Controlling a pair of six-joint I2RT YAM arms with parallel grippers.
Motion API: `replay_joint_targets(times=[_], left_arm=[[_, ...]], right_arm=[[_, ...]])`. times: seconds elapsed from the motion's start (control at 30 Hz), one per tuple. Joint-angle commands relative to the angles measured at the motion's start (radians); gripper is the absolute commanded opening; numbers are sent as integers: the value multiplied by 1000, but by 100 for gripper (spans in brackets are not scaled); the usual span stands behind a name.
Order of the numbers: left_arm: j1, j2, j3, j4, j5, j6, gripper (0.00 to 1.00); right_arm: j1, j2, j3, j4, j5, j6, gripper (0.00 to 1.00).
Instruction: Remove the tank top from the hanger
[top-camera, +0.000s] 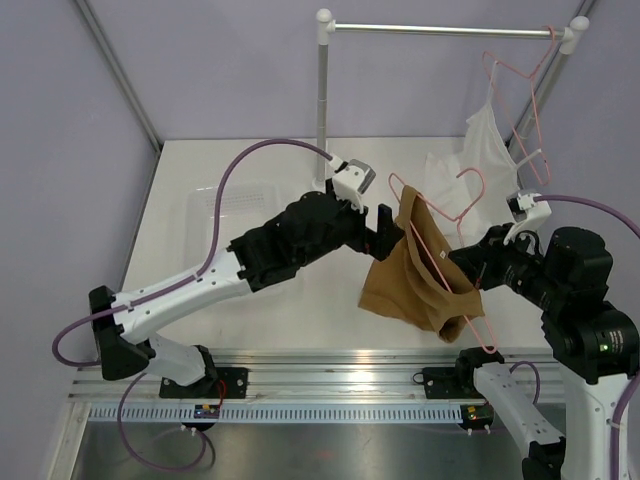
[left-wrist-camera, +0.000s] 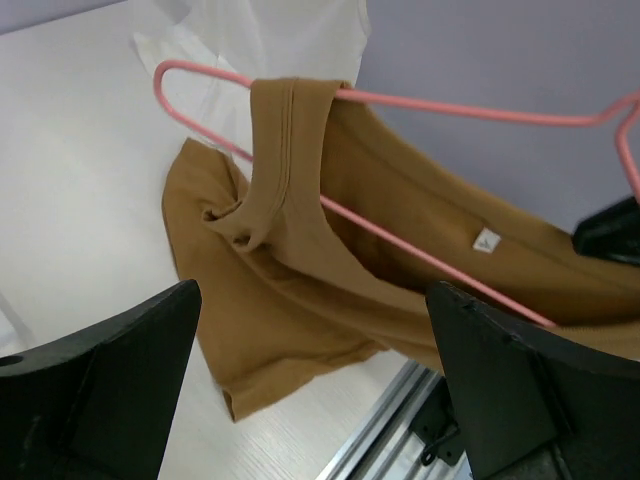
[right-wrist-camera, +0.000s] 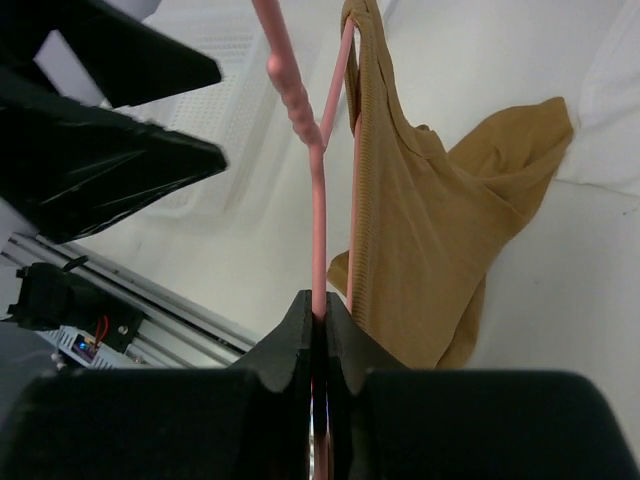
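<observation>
The tan-brown tank top hangs from the pink wire hanger, held tilted above the table's front right. My right gripper is shut on the hanger's wire, which runs straight up out of the closed jaws. The top drapes to the right of that wire. My left gripper is open and empty, just left of the top's upper strap. In the left wrist view a strap loops over the hanger's end, and the top's body sags between my open fingers towards the table.
A metal clothes rail stands at the back right, bearing a second pink hanger with a white sheer garment. A clear plastic tray lies at the back left. An aluminium rail runs along the table's near edge.
</observation>
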Motion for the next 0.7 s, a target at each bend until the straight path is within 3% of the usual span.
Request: replay_joint_targets(times=[0.0, 0.13, 0.23, 0.37, 0.4, 0.47, 0.5, 0.67], left_arm=[[0, 48, 70, 133, 6, 100, 99], [0, 107, 94, 166, 19, 127, 97], [1, 141, 122, 144, -36, 140, 80], [1, 155, 126, 133, -85, 151, 42], [1, 155, 125, 132, -92, 153, 24], [0, 157, 119, 132, -118, 156, 17], [1, 155, 116, 132, -133, 157, 2], [27, 155, 108, 112, -216, 142, 0]], right_arm=[[0, -26, 1, 57, -114, 30, 0], [0, -41, -22, 85, -188, 35, 0], [-1, -44, -25, 88, -205, 36, 0], [5, -41, -31, 91, -188, 36, 0], [6, -42, -33, 93, -183, 36, 0], [11, -39, -33, 88, -177, 33, 0], [14, -41, -30, 88, -180, 32, 0], [49, -42, -25, 73, -157, 24, 0]])
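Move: The strap of the brown tank top nearest the left hand lies about 4 cm ahead of that hand, 4 cm to its right and a couple of centimetres lower. The rounded shoulder end of the pink hanger is about 5 cm ahead and 1 cm right of the left hand, 1 cm lower; the hanger's hook stands roughly 14 cm right and 3 cm ahead, about level. From the right hand, the strap is some 10 cm ahead, 6 cm left and 2 cm lower. Forward by about 5 cm, and slightly down, the left hand goes in at the tank top's near strap, first edging rightward, then easing partly back left, while its wide-open fingers shut completely right at the strap and hanger shoulder. The right hand keeps its pinch on the hanger beside the neck and brings it about 3 cm left and back towards the left hand, turning it some 10 degrees counter-clockwise before nearly stopping. ##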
